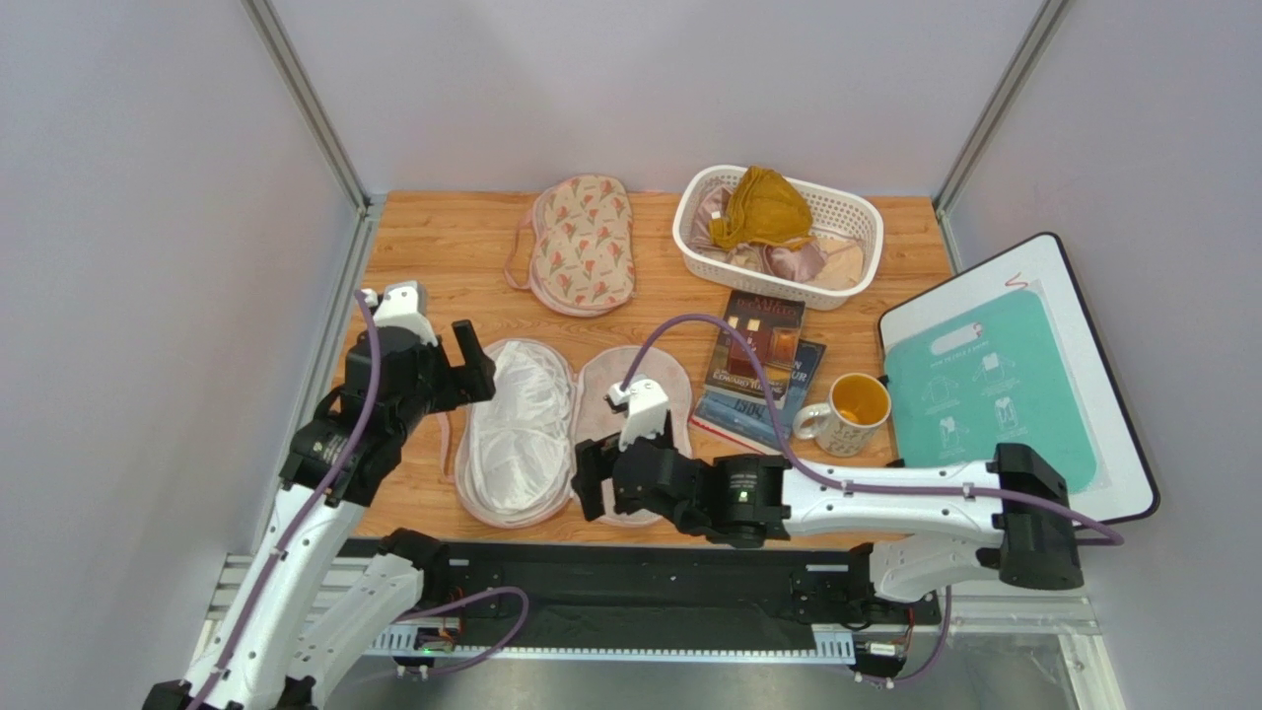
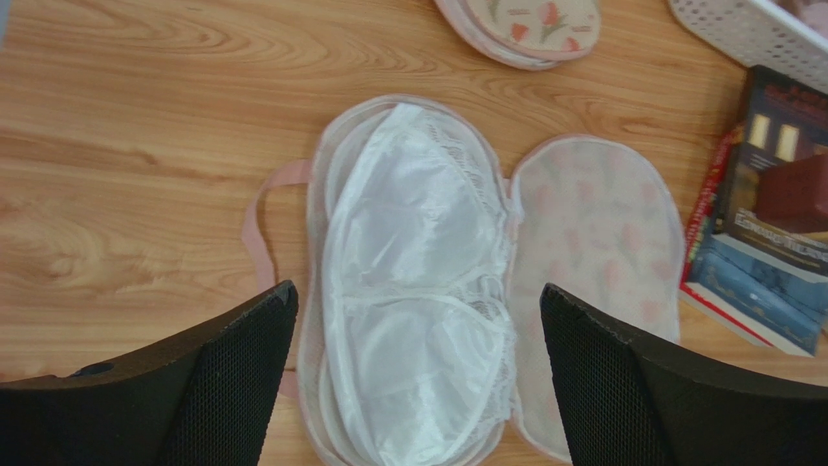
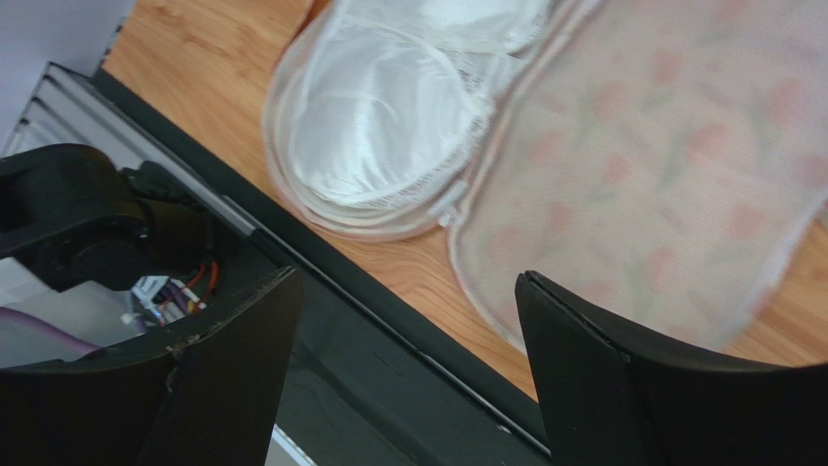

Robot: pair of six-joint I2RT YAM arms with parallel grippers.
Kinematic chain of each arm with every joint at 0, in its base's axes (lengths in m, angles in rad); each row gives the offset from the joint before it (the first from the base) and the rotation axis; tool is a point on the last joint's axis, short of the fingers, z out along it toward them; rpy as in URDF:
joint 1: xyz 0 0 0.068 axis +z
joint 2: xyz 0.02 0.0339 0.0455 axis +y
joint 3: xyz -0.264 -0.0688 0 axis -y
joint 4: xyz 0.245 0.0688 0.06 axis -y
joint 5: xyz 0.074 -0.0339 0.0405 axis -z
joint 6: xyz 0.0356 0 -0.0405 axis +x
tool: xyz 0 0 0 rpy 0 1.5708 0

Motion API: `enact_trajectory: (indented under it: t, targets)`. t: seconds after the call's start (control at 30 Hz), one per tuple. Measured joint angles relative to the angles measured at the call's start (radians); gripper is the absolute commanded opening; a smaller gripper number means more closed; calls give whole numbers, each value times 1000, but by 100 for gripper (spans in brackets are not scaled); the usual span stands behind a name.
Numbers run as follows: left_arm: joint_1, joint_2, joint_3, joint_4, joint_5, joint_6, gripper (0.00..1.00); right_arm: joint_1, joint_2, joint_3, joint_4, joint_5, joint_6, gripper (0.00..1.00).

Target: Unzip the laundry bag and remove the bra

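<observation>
The laundry bag (image 1: 605, 388) lies unzipped and spread flat near the table's front edge, its floral lid (image 2: 593, 223) folded out to the right. The white bra (image 1: 519, 414) rests in the bag's left half, cups up, with lace along its right side (image 2: 408, 243). My left gripper (image 1: 440, 352) hovers open above the bag's left half, its fingers either side of the bra in the left wrist view (image 2: 418, 289), touching nothing. My right gripper (image 1: 593, 481) stands open and empty over the bag's near end (image 3: 408, 276), where the bra (image 3: 379, 116) and lid (image 3: 661, 146) show beyond it.
A second, closed floral bag (image 1: 582, 244) lies at the back. A white basket (image 1: 859, 244) holds a mustard garment (image 1: 759, 207) and a pinkish one. Books (image 1: 759, 363), a mug (image 1: 847, 411) and a teal board (image 1: 1007, 385) sit to the right.
</observation>
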Motion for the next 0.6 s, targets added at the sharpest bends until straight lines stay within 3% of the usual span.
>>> enact_trajectory:
  t: [0.27, 0.6]
  targets:
    - [297, 14, -76, -21, 101, 113, 100, -46, 284, 175, 182, -183, -85, 88]
    - [348, -29, -79, -30, 113, 153, 100, -76, 624, 393, 248, -272, -116, 91]
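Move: The bra, lying in the open left half of the laundry bag, is about 16 cm to the right gripper's left, 12 cm ahead and roughly 14 cm below. The bag's empty flap is about 12 cm ahead of that gripper and 2 cm to its right; the books are some 20 cm ahead and 22 cm to its right. From the left gripper the bra is about 7 cm right, 2 cm ahead and 21 cm down. Sweep the open right gripper about 15 cm left, off the flap side and over the near end of the bra, sinking some 7 cm, mostly in the second half, while turning it roughly 10 degrees counter-clockwise. Clear the open left gripper out of the way, about 7 cm left and a little down. ##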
